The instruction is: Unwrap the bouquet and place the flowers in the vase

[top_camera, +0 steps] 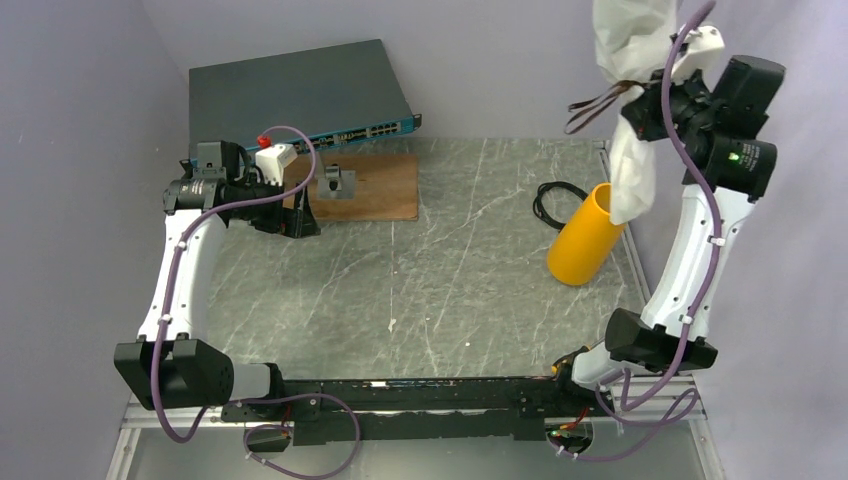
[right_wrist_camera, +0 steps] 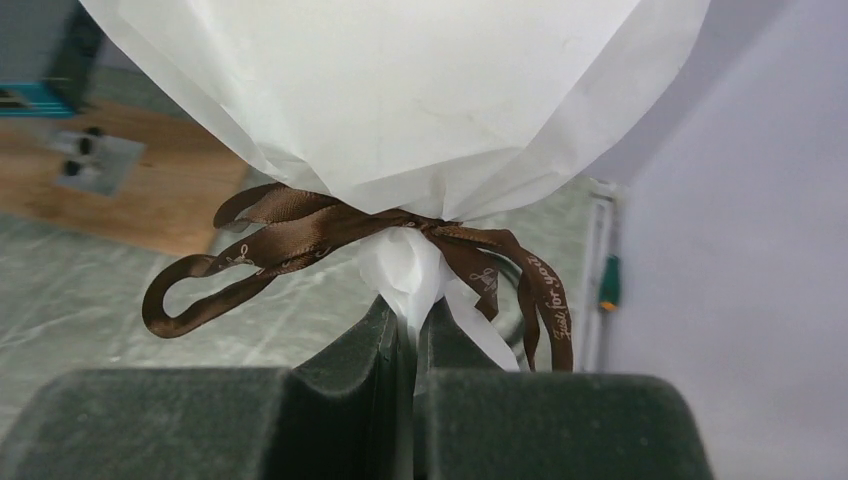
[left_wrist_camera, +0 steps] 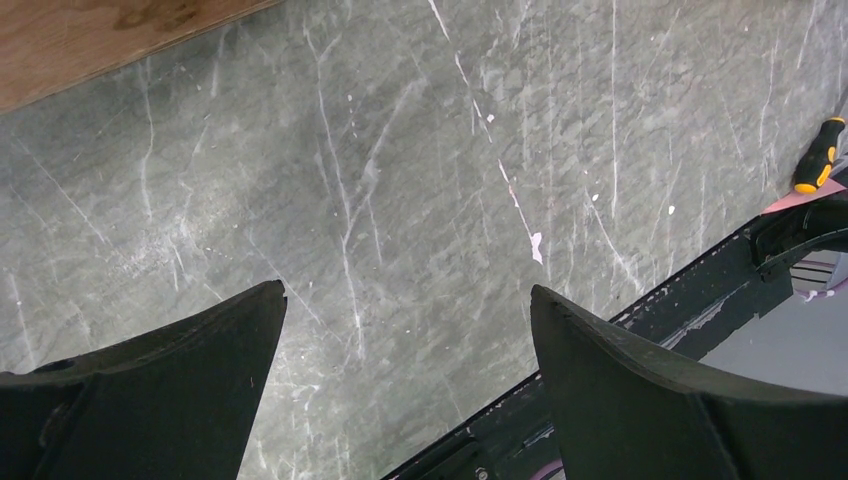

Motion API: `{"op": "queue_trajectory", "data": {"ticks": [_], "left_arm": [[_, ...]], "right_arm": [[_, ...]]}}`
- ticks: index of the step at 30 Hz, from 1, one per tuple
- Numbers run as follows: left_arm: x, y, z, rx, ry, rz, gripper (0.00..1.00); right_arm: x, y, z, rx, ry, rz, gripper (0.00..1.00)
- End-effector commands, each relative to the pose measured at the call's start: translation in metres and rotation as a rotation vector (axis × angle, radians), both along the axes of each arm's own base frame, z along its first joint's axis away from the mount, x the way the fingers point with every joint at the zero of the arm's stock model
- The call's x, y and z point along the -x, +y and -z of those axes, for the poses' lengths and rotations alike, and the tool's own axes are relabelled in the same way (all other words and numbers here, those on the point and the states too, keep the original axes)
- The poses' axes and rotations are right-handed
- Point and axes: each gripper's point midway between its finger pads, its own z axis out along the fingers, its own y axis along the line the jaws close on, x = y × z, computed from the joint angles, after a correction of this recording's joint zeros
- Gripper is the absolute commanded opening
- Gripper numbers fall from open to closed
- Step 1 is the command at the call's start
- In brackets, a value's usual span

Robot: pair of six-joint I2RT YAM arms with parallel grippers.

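My right gripper (top_camera: pixel 650 112) is raised high at the back right, shut on the bouquet (top_camera: pixel 628 45). In the right wrist view its fingers pinch the white paper (right_wrist_camera: pixel 400 90) just below the knot of brown ribbon (right_wrist_camera: pixel 290 235), with the gripper (right_wrist_camera: pixel 408 325) closed tight. The flowers are hidden inside the paper. One end of the wrap hangs down in front of the mouth of the yellow-orange vase (top_camera: pixel 585 240), which stands on the table's right side. My left gripper (top_camera: pixel 300 225) hovers at the far left, open and holding nothing (left_wrist_camera: pixel 405 292).
A dark network switch (top_camera: pixel 300 90) lies at the back left. In front of it is a wooden board (top_camera: pixel 385 190) carrying a small grey fixture (top_camera: pixel 335 183). A black cable (top_camera: pixel 555 200) coils behind the vase. An orange-and-black screwdriver (left_wrist_camera: pixel 818 155) lies by the near rail.
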Motion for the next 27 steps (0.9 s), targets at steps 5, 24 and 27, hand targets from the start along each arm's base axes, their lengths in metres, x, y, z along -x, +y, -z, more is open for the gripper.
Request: {"op": "queue_trajectory", "data": {"ticks": [5, 24, 27], "left_arm": [[0.002, -0.009, -0.037, 0.065, -0.100, -0.026, 0.99], [0.030, 0.003, -0.089, 0.045, -0.414, -0.159, 0.99], [0.034, 0.002, -0.095, 0.067, -0.401, -0.179, 0.99]], "right_arm": [[0.010, 0.109, -0.012, -0.125, -0.062, -0.267, 0.00], [0.123, 0.252, 0.195, 0.267, 0.152, -0.912, 0.00], [0.132, 0.262, 0.219, 0.315, 0.176, -0.974, 0.00]]}}
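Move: The right hand, high up, already pinches the bouquet's wrapped stem just below the brown ribbon. The open left gripper it heads for is roughly 59 cm to its left, 8 cm back and 22 cm lower. The vase stands about 34 cm below the right hand, 3 cm back and 2 cm right; the cable coil is 12 cm ahead, 2 cm left, 47 cm down. From the left hand, the bouquet is some 59 cm right, 15 cm ahead and 23 cm above; the wooden board 25 cm ahead, 3 cm right, 23 cm below. Leftward first, then sinking and drawing back, the right hand swings the bouquet off the vase's side and out over the middle of the table towards the left gripper, about 25 cm left and nearly as far down, turning some 50 degrees counter-clockwise with its pinch kept. The empty left hand rises, eases back slightly and tips its open fingers upward. ##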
